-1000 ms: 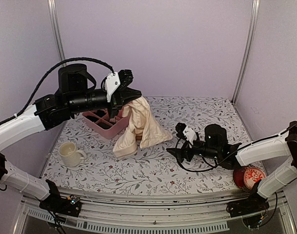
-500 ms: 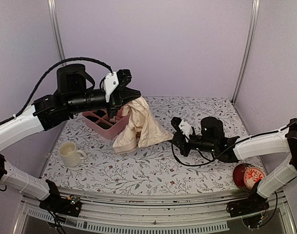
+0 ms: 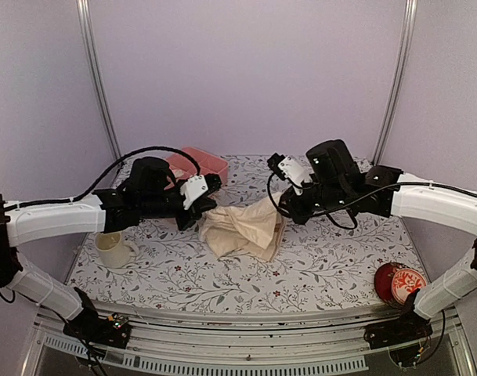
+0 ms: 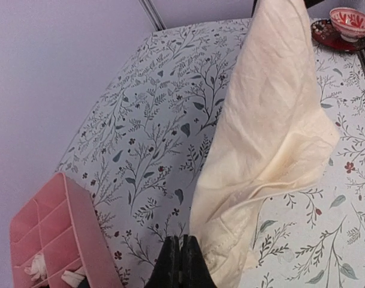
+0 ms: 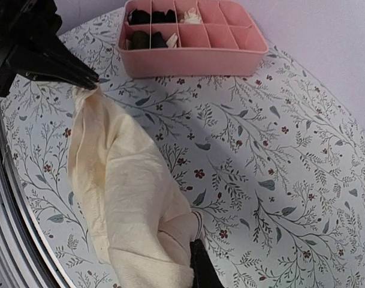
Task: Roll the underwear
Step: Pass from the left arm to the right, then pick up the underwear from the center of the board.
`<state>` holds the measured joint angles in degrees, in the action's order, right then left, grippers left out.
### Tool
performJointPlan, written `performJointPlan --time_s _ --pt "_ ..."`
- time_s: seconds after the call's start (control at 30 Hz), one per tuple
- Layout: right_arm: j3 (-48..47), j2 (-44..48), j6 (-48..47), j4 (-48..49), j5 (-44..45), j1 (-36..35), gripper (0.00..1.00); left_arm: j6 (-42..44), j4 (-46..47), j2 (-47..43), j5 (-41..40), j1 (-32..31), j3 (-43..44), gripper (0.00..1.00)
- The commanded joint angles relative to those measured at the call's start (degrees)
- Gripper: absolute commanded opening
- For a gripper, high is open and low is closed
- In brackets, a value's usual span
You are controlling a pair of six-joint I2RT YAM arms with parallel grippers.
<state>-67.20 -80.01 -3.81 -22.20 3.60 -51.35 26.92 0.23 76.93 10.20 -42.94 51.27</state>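
A pale peach-beige underwear [image 3: 242, 229] hangs stretched between both grippers, low over the flowered table, its middle sagging in the air. My left gripper [image 3: 206, 209] is shut on its left corner. In the left wrist view the black jaws [image 4: 182, 247] are pressed together at the fabric's [image 4: 266, 138] edge. My right gripper [image 3: 283, 210] is shut on the right corner. The right wrist view shows its black fingertip [image 5: 198, 258] buried in a fold of the underwear [image 5: 125, 192], with the left gripper [image 5: 91, 79] pinching the far corner.
A pink compartment tray [image 3: 200, 163] stands at the back left, with small black bundles and something white in its cells [image 5: 147, 37]. A cream mug [image 3: 113, 249] sits near the front left. A red bowl on a saucer [image 3: 400, 283] is at the front right.
The left arm came down from high above the tray and carried the underwear low over the table. The right gripper rose from the table, reached the cloth's right corner and shut on it.
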Motion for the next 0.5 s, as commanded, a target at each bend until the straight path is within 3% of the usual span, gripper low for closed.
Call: performJointPlan --time_s 0.0,0.2,0.37,0.47 --pt "-5.06 -8.81 3.39 -18.14 1.84 -3.55 0.02 -2.07 4.22 4.88 -0.47 1.04 -0.53 0.08" --pt "-9.23 -17.82 8.27 -21.35 2.67 -3.91 0.02 -0.88 6.83 5.68 1.14 1.08 -2.91 0.58" --pt "-12.97 -24.83 9.81 -22.04 4.86 -1.70 0.02 1.53 11.85 6.35 0.85 0.16 -7.00 0.77" --pt "-12.97 -27.49 10.07 -20.86 4.08 1.27 0.02 4.14 13.20 7.08 -0.99 -2.26 -8.53 0.82"
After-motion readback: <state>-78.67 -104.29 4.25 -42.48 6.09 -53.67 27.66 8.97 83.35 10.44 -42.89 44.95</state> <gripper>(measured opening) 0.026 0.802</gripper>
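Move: Both hands still hold the pale underwear between them. The bare table it is going to lies some 20 cm below them: about 9 cm right of the left hand, 11 cm left of the right hand, and roughly level fore and aft. From the left hand, the pink box is some 27 cm ahead and 13 cm left, and the mug about 28 cm left and 2 cm ahead, both some 16 cm below. Right keeps its grip, sinking about 15 cm towards the table and tipping down; left sinks 6 cm, opening wide. ##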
